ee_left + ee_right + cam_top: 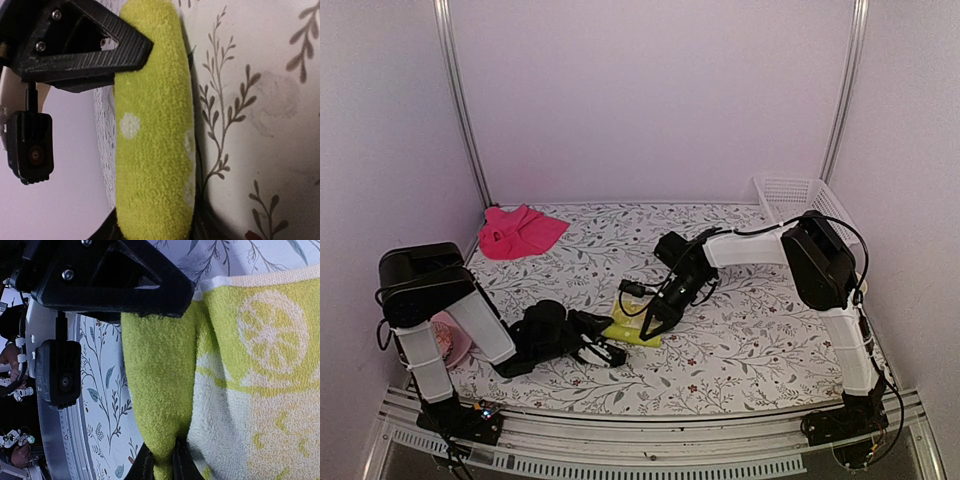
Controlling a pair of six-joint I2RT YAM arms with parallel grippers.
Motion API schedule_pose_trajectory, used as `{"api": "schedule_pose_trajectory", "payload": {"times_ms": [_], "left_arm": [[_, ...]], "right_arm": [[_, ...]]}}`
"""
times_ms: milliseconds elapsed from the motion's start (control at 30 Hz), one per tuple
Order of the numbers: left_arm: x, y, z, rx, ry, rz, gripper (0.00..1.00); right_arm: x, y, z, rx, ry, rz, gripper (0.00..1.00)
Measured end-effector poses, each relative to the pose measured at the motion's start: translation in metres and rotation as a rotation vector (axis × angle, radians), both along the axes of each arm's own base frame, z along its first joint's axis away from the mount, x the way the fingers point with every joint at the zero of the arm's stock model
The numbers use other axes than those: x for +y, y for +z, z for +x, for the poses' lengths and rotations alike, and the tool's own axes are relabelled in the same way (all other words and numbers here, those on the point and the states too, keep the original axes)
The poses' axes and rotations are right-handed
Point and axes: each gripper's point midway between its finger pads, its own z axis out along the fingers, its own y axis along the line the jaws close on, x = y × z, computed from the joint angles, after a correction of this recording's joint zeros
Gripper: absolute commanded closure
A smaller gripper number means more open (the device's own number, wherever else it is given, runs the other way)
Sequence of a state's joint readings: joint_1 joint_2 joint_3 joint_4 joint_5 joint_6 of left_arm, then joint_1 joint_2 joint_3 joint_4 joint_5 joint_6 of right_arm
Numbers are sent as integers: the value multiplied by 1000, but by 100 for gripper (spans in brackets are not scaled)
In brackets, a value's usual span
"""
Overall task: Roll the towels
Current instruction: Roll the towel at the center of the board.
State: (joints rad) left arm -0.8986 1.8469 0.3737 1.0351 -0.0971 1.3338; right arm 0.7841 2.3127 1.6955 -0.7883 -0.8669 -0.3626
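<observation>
The yellow-green towel [633, 331] lies near the front middle of the table, partly rolled into a thick tube [152, 130]. My left gripper [604, 350] reaches in from the left, its jaws closing around the near end of the roll [155, 227]. From the right, my right gripper [654, 324] pinches a fold of the same towel [160, 390] between its narrow fingertips [162, 467]; the flat part with a lemon print [272, 330] spreads beside it. The pink towel [520, 232] lies crumpled and unrolled at the back left corner, apart from both grippers.
A pink bowl [452, 342] sits at the front left edge, mostly behind my left arm. A white slotted basket [802, 197] stands at the back right corner. The table wears a floral cloth [750, 340], and walls close in on three sides.
</observation>
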Motion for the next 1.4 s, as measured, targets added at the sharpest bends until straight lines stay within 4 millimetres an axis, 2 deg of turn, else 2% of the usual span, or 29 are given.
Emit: {"api": "schedule_pose_trajectory", "payload": {"times_ms": [167, 367, 467, 567, 700, 833, 933, 1067, 1233, 1400], "left_arm": [[1, -7, -1, -7, 5, 30, 100], [0, -10, -5, 15, -2, 57, 100], [-2, -9, -7, 87, 0, 76, 100], [-14, -3, -8, 191, -5, 83, 100], [-23, -1, -8, 348, 3, 98, 100], [-18, -5, -12, 506, 29, 121, 100], [-14, -8, -15, 607, 50, 132, 100], [-15, -12, -16, 725, 76, 136, 100], [-15, -13, -15, 817, 98, 119, 100], [-15, -14, -14, 889, 112, 103, 100]], "right_arm": [[0, 0, 2, -1, -3, 1, 83], [-1, 1, 3, -2, -5, 0, 58], [-2, 1, 6, -34, 0, 3, 54], [-12, 6, 5, -99, -2, -8, 53], [-23, 36, 11, -260, -21, 15, 47], [-34, 70, 14, -462, -58, 64, 41], [-43, 80, 9, -592, -77, 88, 39], [-57, 68, -15, -742, -58, 111, 39], [-63, 55, -40, -873, -5, 160, 38], [-55, 50, -44, -1026, 35, 171, 39]]}}
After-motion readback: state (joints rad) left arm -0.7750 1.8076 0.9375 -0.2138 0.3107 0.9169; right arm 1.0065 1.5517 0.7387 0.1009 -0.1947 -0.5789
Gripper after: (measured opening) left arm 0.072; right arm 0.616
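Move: Between the left hand's half-open fingers lies the left end of the towel roll, with the roll's middle about 4 cm to the right, 1 cm back and 1 cm below. The unrolled towel part lies some 4 cm ahead and 6 cm to the right, 2 cm lower. From the right hand, still pinching near the other end, the roll's middle is about 3 cm left, 1 cm ahead and 1 cm below; the unrolled towel part is about 6 cm ahead, 1 cm left and 3 cm lower. Closing on the left end of the roll, the left hand keeps its pinch while tipping its fingers some 50 degrees downward and easing slightly right, back and down. Meanwhile the right hand opens, lets go of the right end, rises about 8 cm while drawing right, then swings back and down a few centimetres, its fingers turning from backward-left to forward-left. ##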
